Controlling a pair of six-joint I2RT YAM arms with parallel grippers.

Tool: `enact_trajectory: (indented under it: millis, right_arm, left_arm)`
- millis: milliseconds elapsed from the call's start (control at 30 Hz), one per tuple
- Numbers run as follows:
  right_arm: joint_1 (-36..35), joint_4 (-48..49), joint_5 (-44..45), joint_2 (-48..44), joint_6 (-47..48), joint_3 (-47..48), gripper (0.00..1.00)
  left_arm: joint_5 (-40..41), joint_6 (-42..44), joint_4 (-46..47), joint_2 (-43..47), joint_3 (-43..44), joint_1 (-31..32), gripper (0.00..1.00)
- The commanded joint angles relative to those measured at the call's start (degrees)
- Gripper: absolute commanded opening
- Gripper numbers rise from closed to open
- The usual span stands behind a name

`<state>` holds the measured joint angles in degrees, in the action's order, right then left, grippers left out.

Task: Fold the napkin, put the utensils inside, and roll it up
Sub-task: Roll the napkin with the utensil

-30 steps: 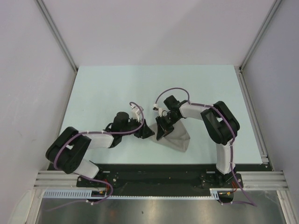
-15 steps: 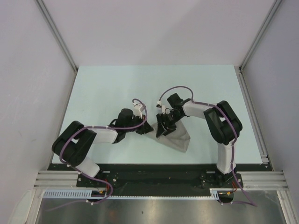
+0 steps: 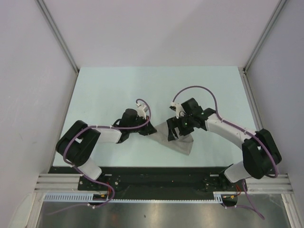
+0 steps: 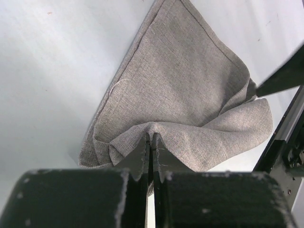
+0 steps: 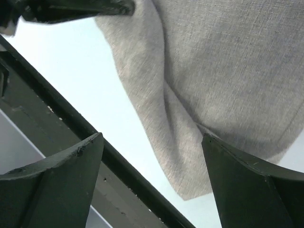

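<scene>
The grey-beige napkin (image 3: 183, 140) lies crumpled and partly folded on the pale table, near the front middle. My left gripper (image 3: 151, 130) is shut on the napkin's left corner; in the left wrist view its jaws pinch a raised fold of the napkin (image 4: 185, 90). My right gripper (image 3: 172, 133) is open and hovers just above the napkin's middle. In the right wrist view its fingers (image 5: 71, 166) stand wide apart over the napkin (image 5: 223, 71). The wooden spoon is not in view.
The table's front edge, a black rail (image 3: 156, 172), runs just below the napkin and shows in the right wrist view (image 5: 57, 118). Grey walls enclose the table (image 3: 118, 90) at the left, back and right.
My right arm has swung its elbow out to the right and its gripper has shifted a little right over the napkin. My left gripper has moved right, carrying the napkin's corner with it.
</scene>
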<state>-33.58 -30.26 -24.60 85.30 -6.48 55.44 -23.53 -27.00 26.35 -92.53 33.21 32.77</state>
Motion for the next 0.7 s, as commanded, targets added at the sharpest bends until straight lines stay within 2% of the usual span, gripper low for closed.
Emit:
enact_trajectory:
  millis: [0,167,500,667]
  right_arm:
    - [-3.68,-1.64,8.77,-3.73,-0.46,-2.35,0.9]
    - [-7.37,-3.05,12.03,-2.6,-1.08,-2.79,0.9]
    - [-9.48,-4.45,18.27,2.15,-1.43,-2.62,0.9]
    - [-9.57,-5.51,18.62,4.96,-1.87,-1.83,0.89]
  left_arm:
    - [2.43,-0.5,-2.79,-2.21,1.86,-0.08,0.0]
    - [2.17,-0.68,-3.06,-2.74,2.56,-0.61,0.0]
    - [1.29,-0.42,-2.88,-3.09,2.74,-1.84,0.0]
    - [0.94,-0.33,-2.79,-3.36,2.91,-2.1,0.0]
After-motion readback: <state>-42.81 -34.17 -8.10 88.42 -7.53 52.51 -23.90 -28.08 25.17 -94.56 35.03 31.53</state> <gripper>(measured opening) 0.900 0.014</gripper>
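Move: The right hand, open and empty, hangs some 7 cm above the folded near edge of the napkin; the stretch of fold it goes for is about 4 cm back and 3 cm to its right. The napkin's near-right corner lies some 6 cm back and 7 cm right, and the still-flat part about 3 cm ahead and 2 cm right. The left hand already pinches the fold's left end; the stretch aimed at lies roughly 12 cm to its right, 8 cm back and 2 cm below. The left hand keeps its shut pinch on the left end of the napkin's fold, easing only about 1 cm forward. The right hand, fingers staying wide open, first draws back about 3 cm, then sinks some 5 cm and edges 2 cm right, tilting its fingers nearly 20 degrees towards straight down, until they come close astride the folded near edge. ##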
